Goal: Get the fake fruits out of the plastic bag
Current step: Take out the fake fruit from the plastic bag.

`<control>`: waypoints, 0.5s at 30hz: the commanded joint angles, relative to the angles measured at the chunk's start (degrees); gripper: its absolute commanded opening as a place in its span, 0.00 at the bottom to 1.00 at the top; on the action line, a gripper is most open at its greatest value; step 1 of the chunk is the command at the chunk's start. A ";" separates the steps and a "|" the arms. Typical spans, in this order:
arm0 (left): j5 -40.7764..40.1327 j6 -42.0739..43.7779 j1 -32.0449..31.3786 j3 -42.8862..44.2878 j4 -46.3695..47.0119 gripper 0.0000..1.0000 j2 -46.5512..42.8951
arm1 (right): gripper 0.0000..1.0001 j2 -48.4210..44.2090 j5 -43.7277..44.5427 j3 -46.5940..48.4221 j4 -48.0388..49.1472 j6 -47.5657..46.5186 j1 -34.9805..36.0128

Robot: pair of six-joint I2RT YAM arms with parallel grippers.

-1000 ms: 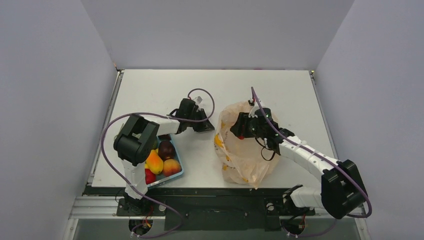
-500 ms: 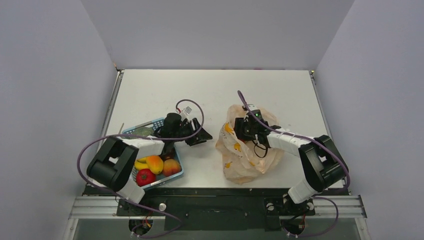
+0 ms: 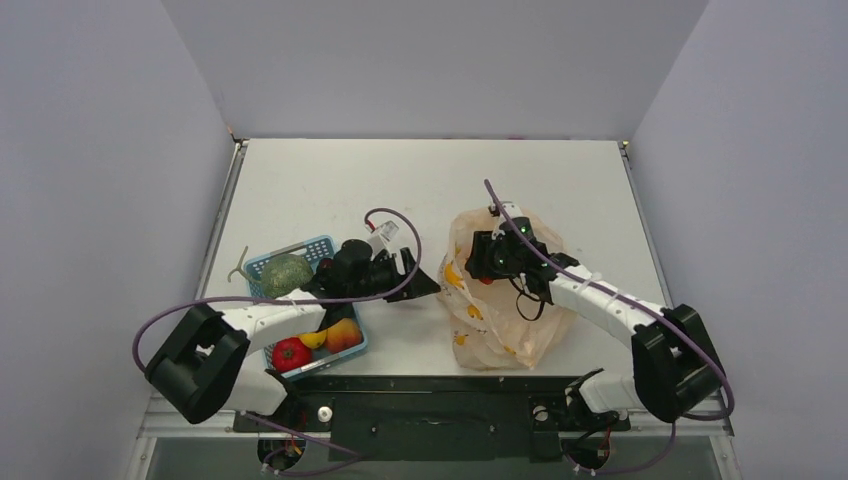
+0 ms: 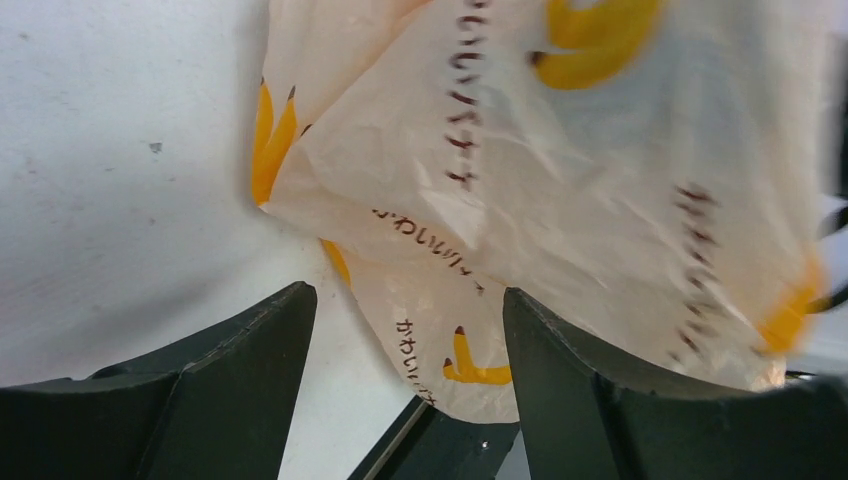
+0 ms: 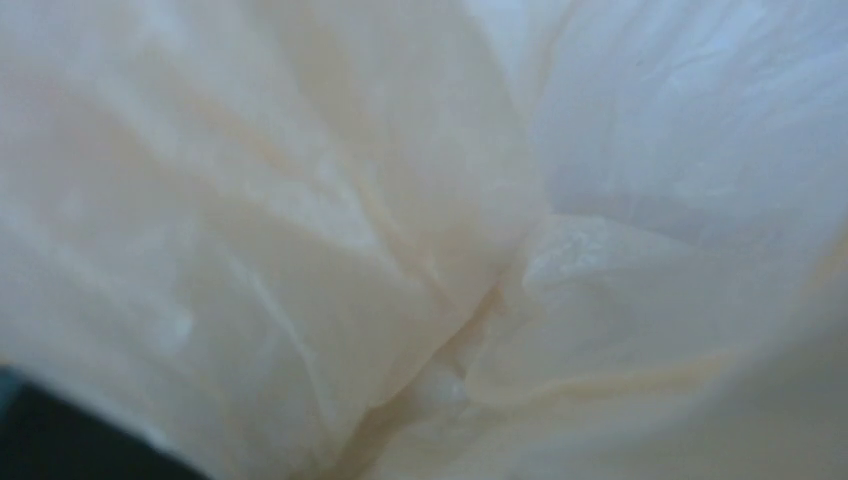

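Note:
The plastic bag [image 3: 497, 312] lies crumpled at the front middle of the table, pale peach with yellow-orange marks. My left gripper [image 3: 424, 284] is open at the bag's left edge. In the left wrist view its dark fingers [image 4: 240, 375] stand wide apart, with a fold of the bag [image 4: 560, 180] hanging between them, not pinched. My right gripper [image 3: 481, 262] is pushed into the top of the bag. The right wrist view shows only blurred bag film [image 5: 420, 240], so its fingers are hidden. The fake fruits inside the bag are hidden, except a red one just under my right gripper.
A blue mesh basket [image 3: 316, 246] stands at the front left beside the left arm. It holds a green melon [image 3: 287, 273], a red tomato-like fruit [image 3: 291, 353], a peach [image 3: 344, 335] and a yellow banana [image 3: 313, 340]. The table's front edge runs just below the bag.
My left gripper has risen near the bag's left edge. My right gripper has shifted inside the bag, and the bag has changed shape.

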 commanded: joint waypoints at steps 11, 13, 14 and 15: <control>-0.73 1.44 -4.54 11.25 17.46 0.67 17.49 | 0.00 -10.01 -11.38 6.68 0.80 5.96 -0.76; 2.05 -1.44 -3.90 11.17 25.65 0.67 19.85 | 0.00 -9.37 -13.33 5.87 2.58 7.35 -0.77; 2.51 -2.71 -3.42 10.50 28.10 0.67 20.52 | 0.00 -9.27 -14.21 5.38 3.46 7.88 -0.71; 2.81 -5.15 -2.26 10.15 31.52 0.62 21.80 | 0.00 -9.17 -14.49 5.04 3.65 8.00 -0.62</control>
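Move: The plastic bag's left edge stands about 5 cm to the right of the open left gripper, level with it and some 4 cm lower; the red fruit is about 13 cm to its right, 1 cm back and 5 cm lower, already in the right gripper. From the right gripper the blue basket lies about 40 cm left, 7 cm back and 10 cm lower, and the bag's middle some 5 cm right, 5 cm back and 4 cm lower. Raise the right gripper about 10 cm inside the bag, drifting slightly left, its left side rolling up some 15 degrees, and keep hold of the red fruit. Meanwhile bring the left gripper, fingers kept open, about 6 cm right to the bag's left edge, dipping a little and then easing forward. ##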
